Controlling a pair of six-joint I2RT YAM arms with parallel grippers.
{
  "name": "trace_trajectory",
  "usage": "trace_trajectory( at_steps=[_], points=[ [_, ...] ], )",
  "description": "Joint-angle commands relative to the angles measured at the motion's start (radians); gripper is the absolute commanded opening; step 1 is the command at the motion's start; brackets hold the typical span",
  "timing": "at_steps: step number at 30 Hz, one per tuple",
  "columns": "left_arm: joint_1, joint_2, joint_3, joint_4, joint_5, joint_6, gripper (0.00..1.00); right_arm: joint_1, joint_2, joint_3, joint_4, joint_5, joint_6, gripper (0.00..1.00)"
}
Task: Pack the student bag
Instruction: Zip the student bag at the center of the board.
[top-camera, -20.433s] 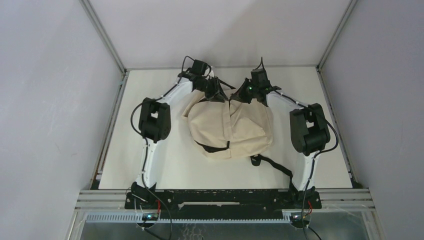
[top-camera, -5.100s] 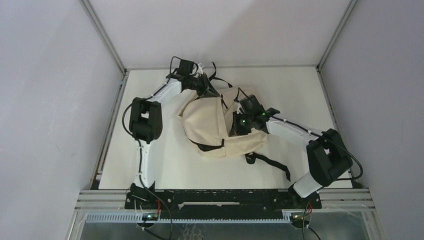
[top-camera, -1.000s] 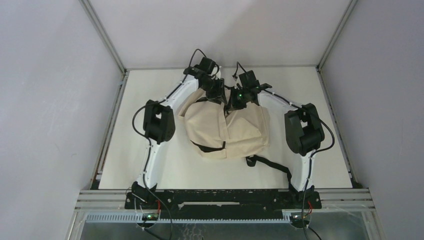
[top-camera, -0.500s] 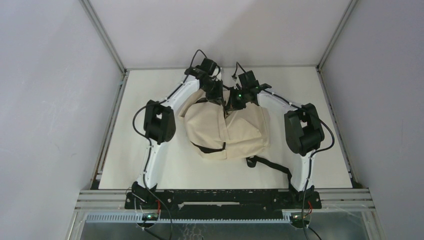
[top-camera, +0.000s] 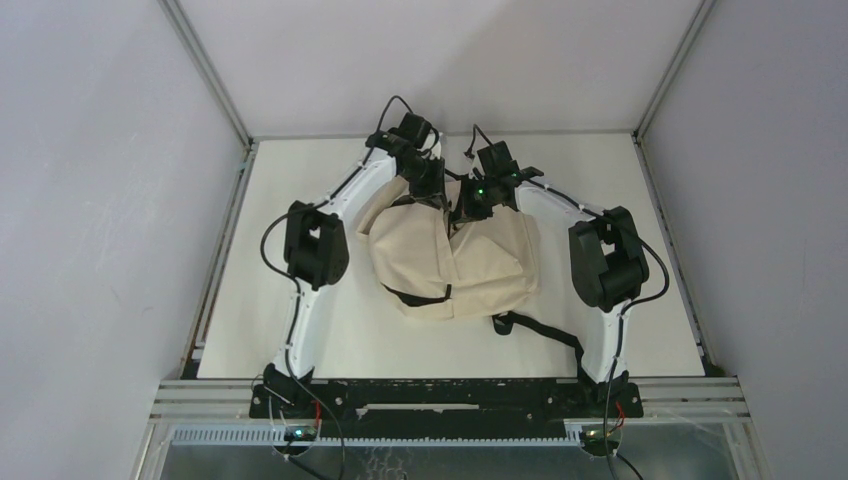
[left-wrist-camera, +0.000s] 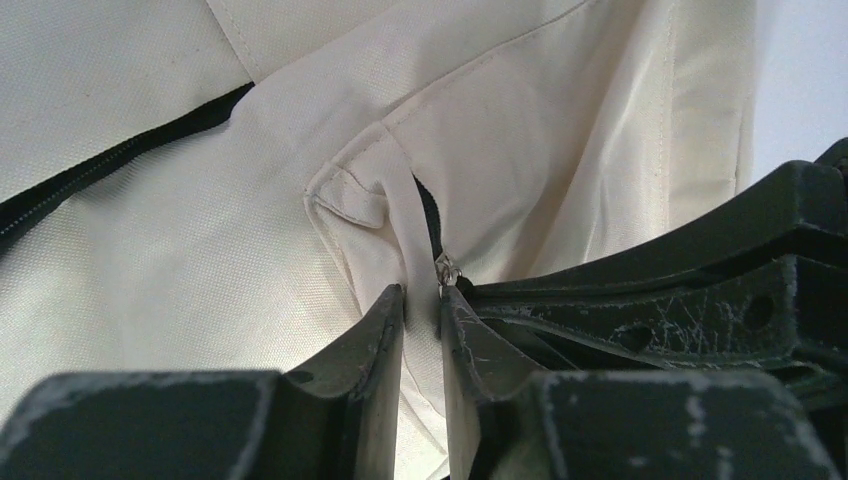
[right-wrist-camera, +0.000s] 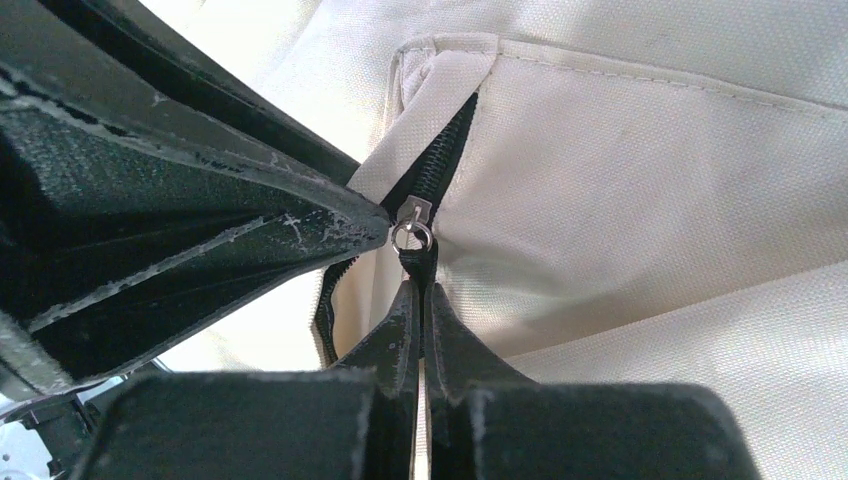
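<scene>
The cream student bag (top-camera: 450, 262) lies in the middle of the table, and both grippers meet at its far top edge. My left gripper (top-camera: 432, 196) (left-wrist-camera: 421, 292) is shut on a fold of the bag's cream fabric (left-wrist-camera: 400, 215) beside the end of the zipper. My right gripper (top-camera: 463, 208) (right-wrist-camera: 418, 285) is shut on the black zipper pull (right-wrist-camera: 414, 262), just below the silver slider ring (right-wrist-camera: 411, 235). The black zipper teeth (right-wrist-camera: 440, 165) run up from the ring. One left finger (right-wrist-camera: 200, 200) crosses the right wrist view.
A black strap (top-camera: 545, 330) trails from the bag toward the right arm's base. White table (top-camera: 300, 180) shows around the bag. Grey enclosure walls and metal posts (top-camera: 205, 70) stand close on both sides.
Both grippers stay at the bag's top edge. The left arm's elbow has shifted slightly left. The bag has not moved.
</scene>
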Motion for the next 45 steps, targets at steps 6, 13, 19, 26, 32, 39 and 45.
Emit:
trace_trajectory(
  at_steps=[6, 13, 19, 26, 32, 39, 45],
  points=[
    [-0.014, -0.091, 0.030, -0.029, -0.006, 0.036, 0.10, -0.002, -0.025, 0.011, 0.009, -0.014, 0.004, 0.00],
    [-0.012, -0.081, 0.058, -0.031, -0.017, 0.028, 0.00, 0.002, -0.038, 0.006, 0.003, -0.017, 0.003, 0.00],
    [0.001, -0.094, 0.045, 0.056, 0.074, -0.040, 0.00, 0.029, -0.082, -0.042, 0.007, -0.017, 0.009, 0.00],
    [0.017, -0.059, 0.035, 0.117, 0.103, -0.096, 0.00, 0.069, -0.151, -0.142, 0.051, -0.009, 0.054, 0.00],
    [0.055, -0.117, -0.142, 0.235, 0.027, -0.159, 0.00, 0.086, -0.188, -0.183, 0.053, -0.011, 0.050, 0.00],
    [0.126, -0.213, -0.310, 0.379, 0.014, -0.230, 0.00, 0.089, -0.187, -0.216, 0.037, -0.023, 0.034, 0.00],
    [0.136, -0.229, -0.345, 0.420, 0.023, -0.251, 0.00, 0.107, -0.198, -0.234, 0.048, -0.033, 0.045, 0.00]
  ],
)
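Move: My right fingers already hold the zip pull's black cord, with the slider roughly 1 cm ahead of them. The near end of the bag's main zip lies about 13 cm back and 1 cm left, some 3 cm lower. The front pocket zip is about 16 cm back and 8 cm left, the black strap 23 cm back and 17 cm right. My left fingers stand loosely astride the fabric fold beside the zip; the slider is about 1 cm back and 2 cm right of them. I shut my left fingers on the fold beside the zip, then, keeping my grip on the cord, draw the slider back about 6 cm along the zip towards the near end, drifting slightly left. My left hand keeps its pinch, eases right and up a little, then dips and swings about 4 cm left and a bit forward, turning some 15 degrees counter-clockwise. ##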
